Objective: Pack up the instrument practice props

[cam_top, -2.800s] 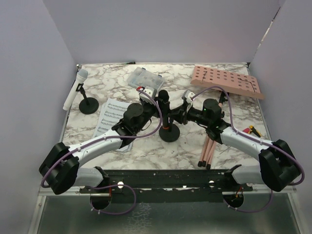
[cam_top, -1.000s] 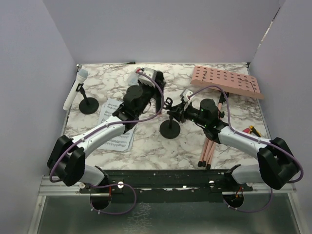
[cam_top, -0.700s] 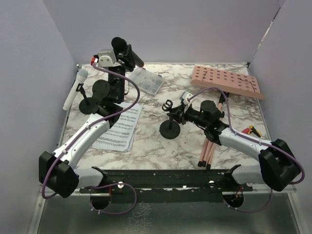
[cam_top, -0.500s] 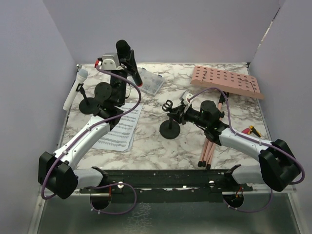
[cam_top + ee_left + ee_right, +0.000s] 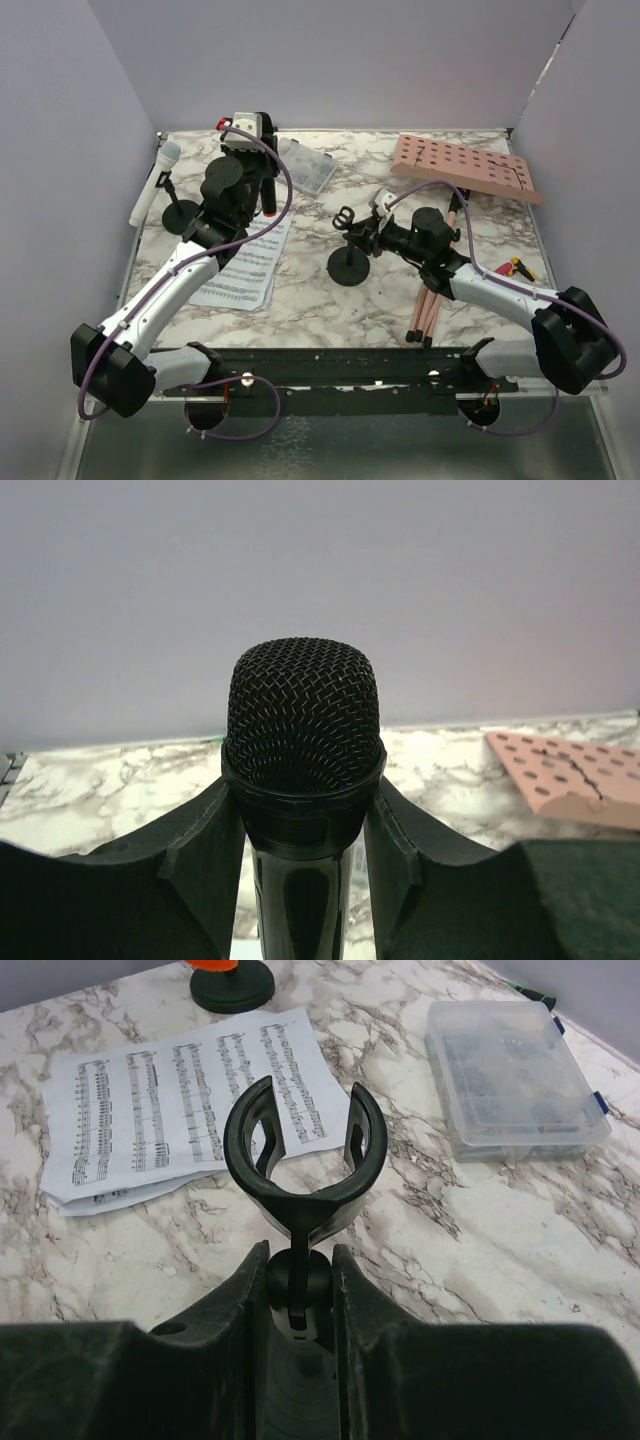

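Note:
My left gripper (image 5: pixel 262 140) is shut on the black microphone (image 5: pixel 267 185), held upright above the table's back left, with its red tail end down. In the left wrist view the mesh head (image 5: pixel 303 720) sits between the fingers (image 5: pixel 205 840). My right gripper (image 5: pixel 300 1270) is shut on the joint of a black mic holder (image 5: pixel 348 270); its open clip (image 5: pixel 303 1165) stands empty. The white microphone (image 5: pixel 155 182) rests in the second holder (image 5: pixel 182 215). Sheet-music pages (image 5: pixel 245 262) lie flat. At the back right lies the pink board (image 5: pixel 465 167), with its pink legs (image 5: pixel 432 300) nearer.
A clear plastic box (image 5: pixel 305 167) sits at the back, just right of the held microphone. Small yellow and red bits (image 5: pixel 520 268) lie near the right edge. White walls close off the back and both sides.
My left gripper lifted the black microphone out of the centre holder, swung it up to the back left, and now holds it upright. The right gripper stayed on the holder.

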`<action>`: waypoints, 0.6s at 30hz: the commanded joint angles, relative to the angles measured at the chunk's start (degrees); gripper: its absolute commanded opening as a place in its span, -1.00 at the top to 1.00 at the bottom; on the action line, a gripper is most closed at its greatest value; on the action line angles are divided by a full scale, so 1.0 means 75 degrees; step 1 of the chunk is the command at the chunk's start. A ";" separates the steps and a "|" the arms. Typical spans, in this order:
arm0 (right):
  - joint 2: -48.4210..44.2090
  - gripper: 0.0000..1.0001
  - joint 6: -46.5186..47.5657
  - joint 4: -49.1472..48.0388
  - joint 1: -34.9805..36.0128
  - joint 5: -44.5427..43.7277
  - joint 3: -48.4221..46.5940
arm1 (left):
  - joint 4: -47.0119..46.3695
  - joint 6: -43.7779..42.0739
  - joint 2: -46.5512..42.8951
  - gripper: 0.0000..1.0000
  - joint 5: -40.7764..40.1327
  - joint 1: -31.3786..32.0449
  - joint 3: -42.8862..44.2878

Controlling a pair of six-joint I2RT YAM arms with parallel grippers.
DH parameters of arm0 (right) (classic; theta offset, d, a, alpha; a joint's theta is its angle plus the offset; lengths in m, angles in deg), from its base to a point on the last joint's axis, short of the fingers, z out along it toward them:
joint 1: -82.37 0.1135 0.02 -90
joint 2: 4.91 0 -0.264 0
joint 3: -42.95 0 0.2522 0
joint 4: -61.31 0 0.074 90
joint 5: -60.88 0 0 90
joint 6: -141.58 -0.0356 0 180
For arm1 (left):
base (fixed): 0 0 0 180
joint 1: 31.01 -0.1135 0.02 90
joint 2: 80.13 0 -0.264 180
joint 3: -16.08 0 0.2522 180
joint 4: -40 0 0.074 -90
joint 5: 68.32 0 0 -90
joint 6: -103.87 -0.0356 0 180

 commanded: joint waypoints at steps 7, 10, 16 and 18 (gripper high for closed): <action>0.0033 0.07 -0.0414 0.1842 0.0064 0.0355 0.0168 | 0.1973 0.0425 -0.0529 1.00 0.0651 -0.0001 0.0448; -0.0199 -0.09 -0.0419 0.1957 0.0053 0.0374 -0.0060 | 0.2240 0.0526 -0.0529 1.00 0.0818 -0.0001 0.0694; -0.0961 -0.37 -0.0339 0.2523 0.0059 0.0346 -0.0692 | 0.2755 0.0780 -0.0445 1.00 0.1300 -0.0001 0.1419; -0.1276 -0.44 -0.0320 0.2687 0.0055 0.0295 -0.0928 | 0.2810 0.0917 -0.0444 1.00 0.1548 -0.0001 0.1677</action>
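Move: The right hand is closed on the black mic stand's neck, with the stand's middle straight below it by some 7 cm; the sheet music lies about 25 cm left and 2 cm ahead of this hand, the folded tripod about 22 cm to its right and 1 cm back. The left hand, holding the black mic high, has that stand roughly 16 cm to its right, 9 cm back and 28 cm below, and the sheet music about 9 cm left, 7 cm back and 37 cm below. The right hand opens its fingers wide and lets go of the mic stand's neck, backing off about 2 cm towards the base after a small dip that it regains, its fingertips tipping down slightly. The left hand keeps its grip on the black mic, sinks some 3 cm and then comes back up nearly as far while drawing back about 2.5 cm and a little to the right, its wrist tipping nose-down by about 10 degrees and turning slightly clockwise. ##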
